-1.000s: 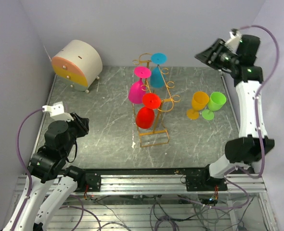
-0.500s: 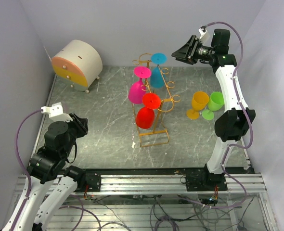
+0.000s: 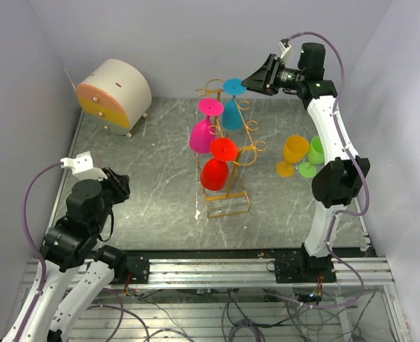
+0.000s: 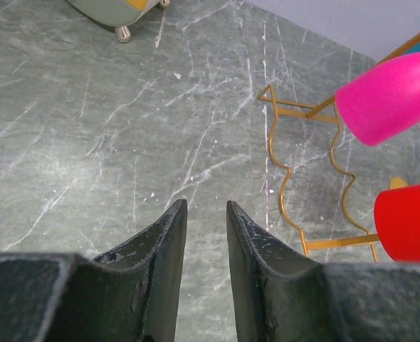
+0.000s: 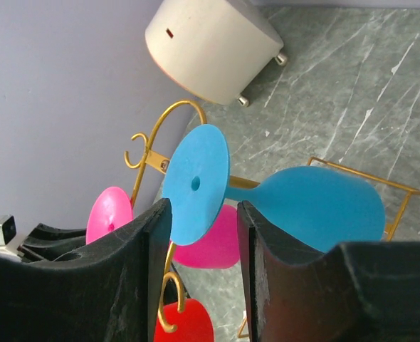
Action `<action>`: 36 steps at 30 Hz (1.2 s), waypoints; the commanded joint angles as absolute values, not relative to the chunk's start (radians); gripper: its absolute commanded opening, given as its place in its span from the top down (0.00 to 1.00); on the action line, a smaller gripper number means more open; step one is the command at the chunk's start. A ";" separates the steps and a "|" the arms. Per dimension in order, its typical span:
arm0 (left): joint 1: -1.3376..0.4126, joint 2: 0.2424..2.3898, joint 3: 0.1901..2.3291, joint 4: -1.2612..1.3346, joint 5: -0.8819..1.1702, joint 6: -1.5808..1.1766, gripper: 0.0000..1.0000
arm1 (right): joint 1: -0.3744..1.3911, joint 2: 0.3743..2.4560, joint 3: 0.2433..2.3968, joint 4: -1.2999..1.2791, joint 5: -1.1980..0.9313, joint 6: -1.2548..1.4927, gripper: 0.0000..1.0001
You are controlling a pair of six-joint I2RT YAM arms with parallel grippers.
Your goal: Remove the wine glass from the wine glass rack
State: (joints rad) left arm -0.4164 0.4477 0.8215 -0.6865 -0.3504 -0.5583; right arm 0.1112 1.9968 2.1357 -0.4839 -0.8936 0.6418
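The wine glass rack is a golden wire stand in the middle of the table. Three wine glasses hang on it upside down: blue, pink and red. My right gripper hovers high at the rack's top, just right of the blue glass's foot. In the right wrist view the gripper is open, and the blue foot's rim sits between the fingertips, which are closing on it. My left gripper rests at the near left; its wrist view shows it open with only table between the fingers.
An orange glass and a green glass stand on the table right of the rack. A round cream drawer unit sits at the back left. Purple walls close in the back and both sides.
My right arm has swung left from the far right wall to the top of the rack, beside the blue glass's foot. The left arm has not moved.
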 commanded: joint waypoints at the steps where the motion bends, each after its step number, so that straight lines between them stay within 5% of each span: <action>1: -0.429 0.448 0.833 -0.686 -0.388 -0.571 0.60 | 0.123 2.014 2.159 -0.477 -0.885 0.628 0.59; 5: -0.432 0.450 0.834 -0.687 -0.392 -0.572 0.60 | 0.131 2.048 2.160 -0.468 -0.893 0.631 0.64; 13: -0.434 0.453 0.834 -0.687 -0.397 -0.575 0.60 | 0.133 2.041 2.144 -0.429 -0.906 0.654 0.95; 36: -0.441 0.453 0.834 -0.689 -0.400 -0.575 0.60 | 0.116 1.840 1.873 -0.083 -0.797 0.959 1.00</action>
State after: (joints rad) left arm -0.4294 0.4538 0.8215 -0.6907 -0.3695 -0.5667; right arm 0.1246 1.8977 1.9099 -0.1890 -0.8352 0.8944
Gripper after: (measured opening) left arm 0.400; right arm 0.035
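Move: The blue wine glass hangs foot-up on the rack. Its foot sits about 2 cm ahead of the right fingers, 4 cm left and 1 cm below; the glass's middle is about 7 cm below at the same spot. The pink glass lies some 6 cm back, 11 left and 8 down; the red one about 19 back, 7 left and 8 down. From the left hand, the blue glass is roughly 30 cm forward, 32 right and 2 higher. Down by about 2 cm, edging left and forward, the right hand brings its open fingers over the rim of the blue glass's foot and closes, pinching it between the pads. Keeping that pinch, it then lifts about 3 cm and draws back slightly, rolling its left side up by some 10 degrees with a small clockwise turn. ##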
